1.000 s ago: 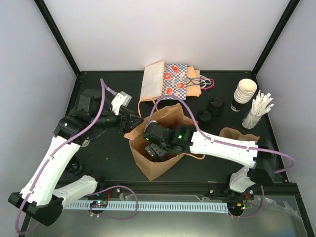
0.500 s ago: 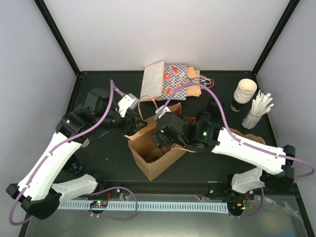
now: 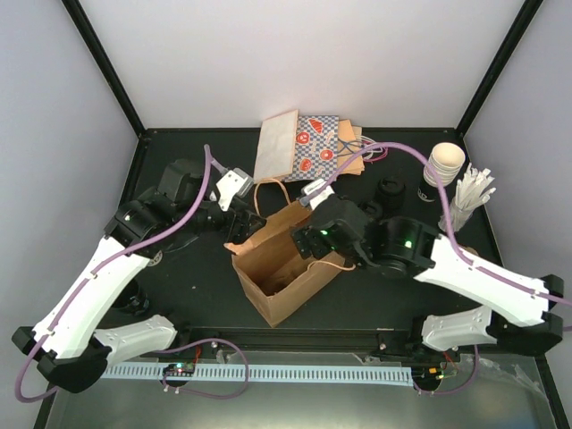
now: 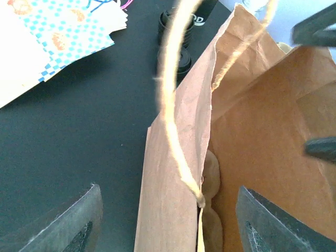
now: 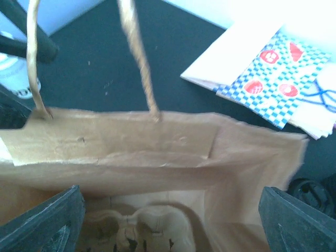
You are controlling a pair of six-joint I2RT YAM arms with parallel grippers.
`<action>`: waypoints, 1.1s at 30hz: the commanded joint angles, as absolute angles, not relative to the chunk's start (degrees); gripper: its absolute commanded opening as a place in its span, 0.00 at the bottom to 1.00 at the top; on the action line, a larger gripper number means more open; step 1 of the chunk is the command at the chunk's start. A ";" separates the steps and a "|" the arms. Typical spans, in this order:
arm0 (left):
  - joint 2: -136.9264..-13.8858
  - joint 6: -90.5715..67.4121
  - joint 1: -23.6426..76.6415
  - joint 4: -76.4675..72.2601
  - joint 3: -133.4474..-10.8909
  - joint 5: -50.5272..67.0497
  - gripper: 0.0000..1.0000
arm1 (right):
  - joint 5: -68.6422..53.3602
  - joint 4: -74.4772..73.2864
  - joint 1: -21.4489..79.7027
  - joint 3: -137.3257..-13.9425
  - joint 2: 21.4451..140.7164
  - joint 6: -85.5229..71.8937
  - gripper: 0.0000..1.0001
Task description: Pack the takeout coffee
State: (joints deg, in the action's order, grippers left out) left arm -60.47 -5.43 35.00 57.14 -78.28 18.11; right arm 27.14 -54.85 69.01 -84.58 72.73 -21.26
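Note:
A brown paper bag (image 3: 288, 304) stands open at the table's middle, its twine handles (image 4: 169, 94) raised. In the right wrist view a pale, blurred shape (image 5: 152, 228) rests on the bag's floor. This is not the takeout coffee. My left gripper (image 3: 243, 223) is open at the bag's left rim, with the bag wall (image 4: 173, 178) and a handle end between its fingers (image 4: 79, 226), untouched by either. My right gripper (image 3: 309, 239) hangs open and empty over the bag's mouth (image 5: 157, 157).
Flat checkered paper bags (image 3: 308, 147) lie at the back. Loose black lids (image 3: 391, 189), a stack of paper cups (image 3: 444, 165) and a holder of white stirrers (image 3: 466, 201) stand at the back right. Black frame bars rise at both back corners.
My right gripper has risen out of the bag and drawn back to the right, empty. My left gripper has stayed at the bag's left rim. The bag stands about as tall as before.

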 commanded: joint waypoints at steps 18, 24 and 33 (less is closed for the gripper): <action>-69.90 -1.16 39.22 61.66 -84.29 14.65 0.01 | 34.60 -58.76 58.17 -79.39 58.52 -21.84 0.93; -71.19 5.83 39.52 61.35 -88.70 8.74 0.02 | 28.92 -59.35 54.85 -76.69 57.06 -23.25 0.94; -72.29 16.01 41.28 60.08 -89.84 2.08 0.02 | 26.48 -58.50 54.67 -73.50 54.50 -24.23 0.94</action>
State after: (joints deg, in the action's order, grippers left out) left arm -72.27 9.82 39.55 61.06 -89.19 7.01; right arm 28.12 -59.16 54.96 -74.91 55.90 -23.18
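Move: Just under the open left fingers, about 1 cm ahead, 3 cm right and 4 cm down, is the paper bag's far rim near its left end. The loaded carrier lies in the bag some 10 cm right, 4 cm back and 24 cm below. From the right hand, over the bag's mouth, the spare carrier lies roughly 38 cm right, 7 cm ahead and 27 cm down; the lids about 18 cm right, 18 cm ahead, as low. Dipping about 4 cm and 3 cm to its right, the left hand shuts fully on the bag's far rim, pinching the paper, then lifts nearly as far again while going forward and rolling its left side up. The empty, open right hand rises some 5 cm off the bag's mouth, swings 12 cm right, away from the bag, turning clockwise about 15 degrees, and sinks back to its first height. ##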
